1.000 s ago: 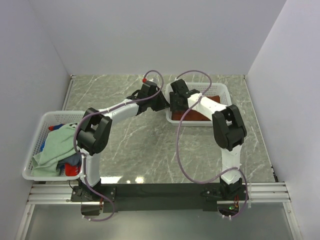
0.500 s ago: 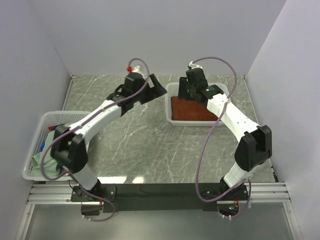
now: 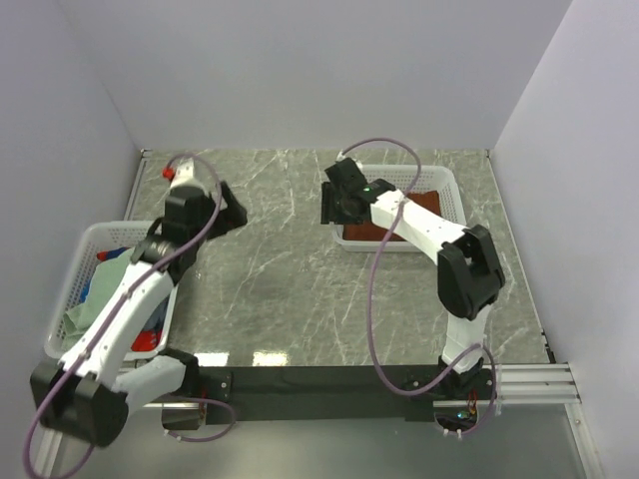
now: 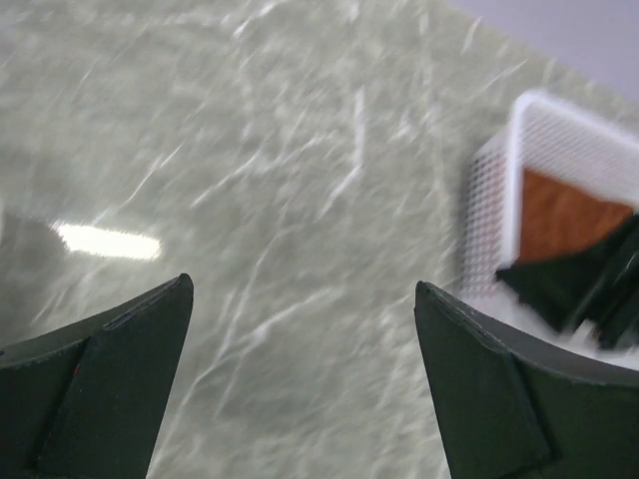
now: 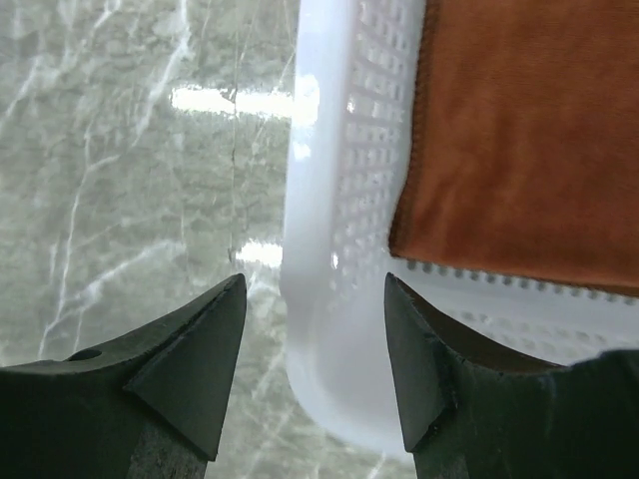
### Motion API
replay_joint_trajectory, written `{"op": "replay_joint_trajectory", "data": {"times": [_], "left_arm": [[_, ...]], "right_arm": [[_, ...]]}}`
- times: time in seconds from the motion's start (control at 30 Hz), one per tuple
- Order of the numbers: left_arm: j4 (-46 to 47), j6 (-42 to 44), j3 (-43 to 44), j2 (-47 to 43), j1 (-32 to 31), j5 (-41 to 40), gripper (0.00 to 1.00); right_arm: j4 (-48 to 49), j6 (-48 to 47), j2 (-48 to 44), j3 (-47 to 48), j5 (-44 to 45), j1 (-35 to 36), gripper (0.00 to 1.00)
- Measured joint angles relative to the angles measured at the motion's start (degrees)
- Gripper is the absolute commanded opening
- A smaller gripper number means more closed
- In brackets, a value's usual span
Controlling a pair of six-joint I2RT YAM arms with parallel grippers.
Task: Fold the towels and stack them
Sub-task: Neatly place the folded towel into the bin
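A folded rust-brown towel (image 3: 361,233) lies flat in the white mesh basket (image 3: 447,180) at the back right; the right wrist view shows it (image 5: 519,130) filling the basket floor. My right gripper (image 3: 330,206) (image 5: 315,279) hovers open over that basket's near-left corner, holding nothing. More towels are heaped in the left basket (image 3: 62,289): a pale mint-green one (image 3: 100,294) on top, with blue (image 3: 148,317) and red (image 3: 146,340) cloth under it. My left gripper (image 3: 228,208) (image 4: 302,284) stands wide open and empty above bare table, between the two baskets.
The marble table (image 3: 290,289) spreads between the baskets. In the left wrist view the right basket (image 4: 499,200) and the dark right gripper (image 4: 584,284) appear at the far right. Grey walls close the back and both sides.
The left arm has swung left, away from the right basket, and its jaws have opened wide. The right gripper left the brown towel and rose over the basket's left side.
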Motion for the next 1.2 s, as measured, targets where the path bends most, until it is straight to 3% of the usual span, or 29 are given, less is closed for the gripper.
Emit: {"op": "replay_joint_trajectory", "data": {"times": [0.1, 0.13, 0.33, 0.43, 0.9, 1.2], "left_arm": [[-0.46, 1.40, -6.91, -5.57, -0.11, -1.36, 0.96], [-0.74, 1.66, -8.39, -6.47, -0.11, -1.86, 0.96], [-0.92, 2.95, -11.10, -6.03, -0.11, -2.73, 0.95], [-0.83, 3.13, -11.15, -6.03, -0.11, -2.73, 0.94], [-0.87, 4.17, -11.15, -4.09, -0.11, -3.98, 0.94], [-0.87, 4.33, -11.15, -3.06, -0.11, -4.72, 0.93]], "right_arm": [[-1.22, 0.50, 3.91, 3.41, 1.09, 0.81, 0.57], [-1.66, 0.50, 5.14, 4.68, 1.55, 0.96, 0.49], [-3.72, -2.58, 9.05, 8.98, 6.58, 1.11, 0.14], [-4.07, -6.49, 8.92, 8.70, 8.76, 0.20, 0.05], [3.26, -26.47, 6.58, 2.95, 10.82, -19.06, 0.00], [5.27, -35.89, 6.58, 2.36, 9.51, -21.40, 0.00]]}}
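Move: Just beyond and below the open right fingers is the near part of the white bin's left rim, about 3 cm ahead, 1 cm to the left and some 2 cm down. The bin's middle is roughly 21 cm to this hand's right and 7 cm ahead; the folded brown towel lies inside, about 18 cm right, 5 cm ahead and 9 cm below. From the left hand that rim spot is some 30 cm right, 6 cm ahead and 14 cm lower. Dipping about 2 cm and easing forward, the right hand shuts its fingers on the bin's left rim, then at level height drags the bin some 21 cm to the right and about 7 cm forward, slowing to a stop as the wrist rolls about 30 degrees, left side down. The empty left hand sinks about 7 cm and draws slightly back and left, fingers open. ##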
